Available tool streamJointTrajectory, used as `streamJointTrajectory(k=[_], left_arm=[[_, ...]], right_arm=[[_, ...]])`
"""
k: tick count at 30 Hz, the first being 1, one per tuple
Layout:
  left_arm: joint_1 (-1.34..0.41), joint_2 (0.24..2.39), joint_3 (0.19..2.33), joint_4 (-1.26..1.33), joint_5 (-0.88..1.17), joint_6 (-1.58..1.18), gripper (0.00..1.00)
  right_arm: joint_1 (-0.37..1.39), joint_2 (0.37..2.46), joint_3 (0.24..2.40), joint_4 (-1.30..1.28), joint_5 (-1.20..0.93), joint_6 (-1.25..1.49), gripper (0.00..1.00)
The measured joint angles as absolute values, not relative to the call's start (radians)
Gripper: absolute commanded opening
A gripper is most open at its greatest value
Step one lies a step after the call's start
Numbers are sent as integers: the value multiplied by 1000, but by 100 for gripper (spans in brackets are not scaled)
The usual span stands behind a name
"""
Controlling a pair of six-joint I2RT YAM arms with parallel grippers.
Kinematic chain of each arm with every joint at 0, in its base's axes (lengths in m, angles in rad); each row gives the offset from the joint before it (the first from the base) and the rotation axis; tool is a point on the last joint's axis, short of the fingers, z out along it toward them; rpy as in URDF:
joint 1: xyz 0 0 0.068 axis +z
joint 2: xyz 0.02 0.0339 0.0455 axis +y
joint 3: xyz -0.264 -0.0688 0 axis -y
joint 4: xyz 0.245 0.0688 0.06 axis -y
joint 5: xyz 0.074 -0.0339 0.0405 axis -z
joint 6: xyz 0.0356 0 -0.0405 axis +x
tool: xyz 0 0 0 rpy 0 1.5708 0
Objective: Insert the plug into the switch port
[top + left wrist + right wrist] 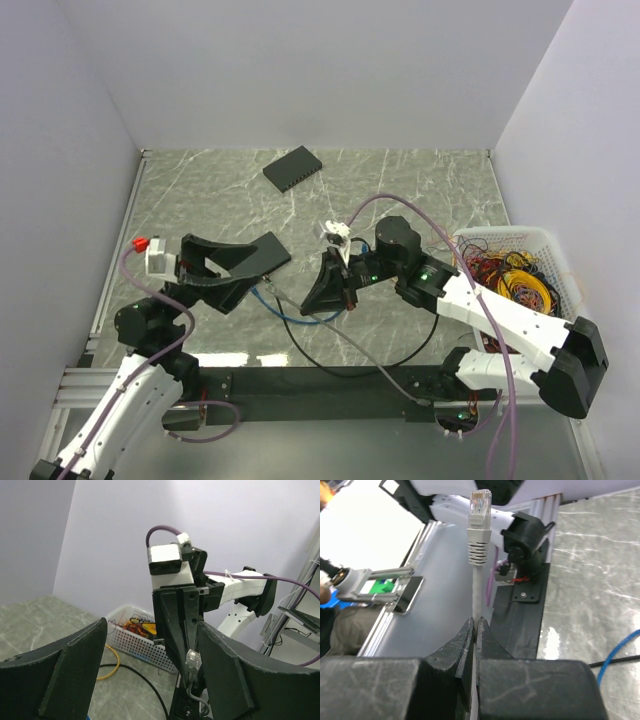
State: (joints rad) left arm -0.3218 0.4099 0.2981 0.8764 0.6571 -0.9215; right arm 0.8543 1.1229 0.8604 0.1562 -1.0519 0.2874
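My right gripper [475,622] is shut on a thin light-grey cable [477,587]. The cable stands straight up out of the fingertips and ends in the clear plug [480,502]. In the left wrist view the same plug [193,660] shows in front of the right gripper's black fingers [175,630]. My left gripper [152,625] stands wide open with nothing in it, facing the right gripper [325,303]. The switch [293,167], an oblong dark box, lies far back on the table, apart from both grippers. Its ports show as a row along its front edge.
A flat black slab [266,252] lies by the left gripper's [245,270] tips. Blue [290,318] and black [340,362] cables run across the table between the arms. A white basket [555,255] of tangled wires stands at the right, with a yellow cable [112,665] beside it.
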Motion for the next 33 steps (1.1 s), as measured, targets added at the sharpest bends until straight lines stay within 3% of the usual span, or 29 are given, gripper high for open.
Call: streamJointTrajectory(k=[14,20,26,29,30,33], left_arm=[[-344,487,299,796,657,-907,77],[-357,490,299,776,657,-899,68],[-364,489,299,749,653,-885,48],[-366,490,302,735,648,-881,25],[-366,491,304,735,647,-879,12],[-368,506,316,738,643,-877,1]], right_arm=[[854,1182,888,139,-954,259,0],[853,1203,905,142,-910,249,0],[848,1231,910,141,-871,249,0],[839,1231,910,153,-852,255,0],[836,1231,909,162,-851,260,0],[825,1230,907,181,-843,271,0]])
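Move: The grey cable's plug stands clear of the right fingers, which hold the cable just below it: some 5 cm left, 2 cm ahead and 6 cm above the right hand. From the open left hand this plug lies about 4 cm back, 4 cm to the right and 2 cm lower. The black switch lies on the table roughly 20 cm ahead of the left hand, 3 cm left and 34 cm below; the black cable's plug is about 13 cm ahead, 1 cm right, and as far down. The grey plug is brought to the left hand: the right hand, keeping its grip on the cable, carries it some 6 cm forward and a little left, turning about 15 degrees clockwise. The left hand drops about 3 cm while going forward and slightly right to meet the plug, tips about 10 degrees, then shuts its wide-open fingers and pinches the clear plug end. ##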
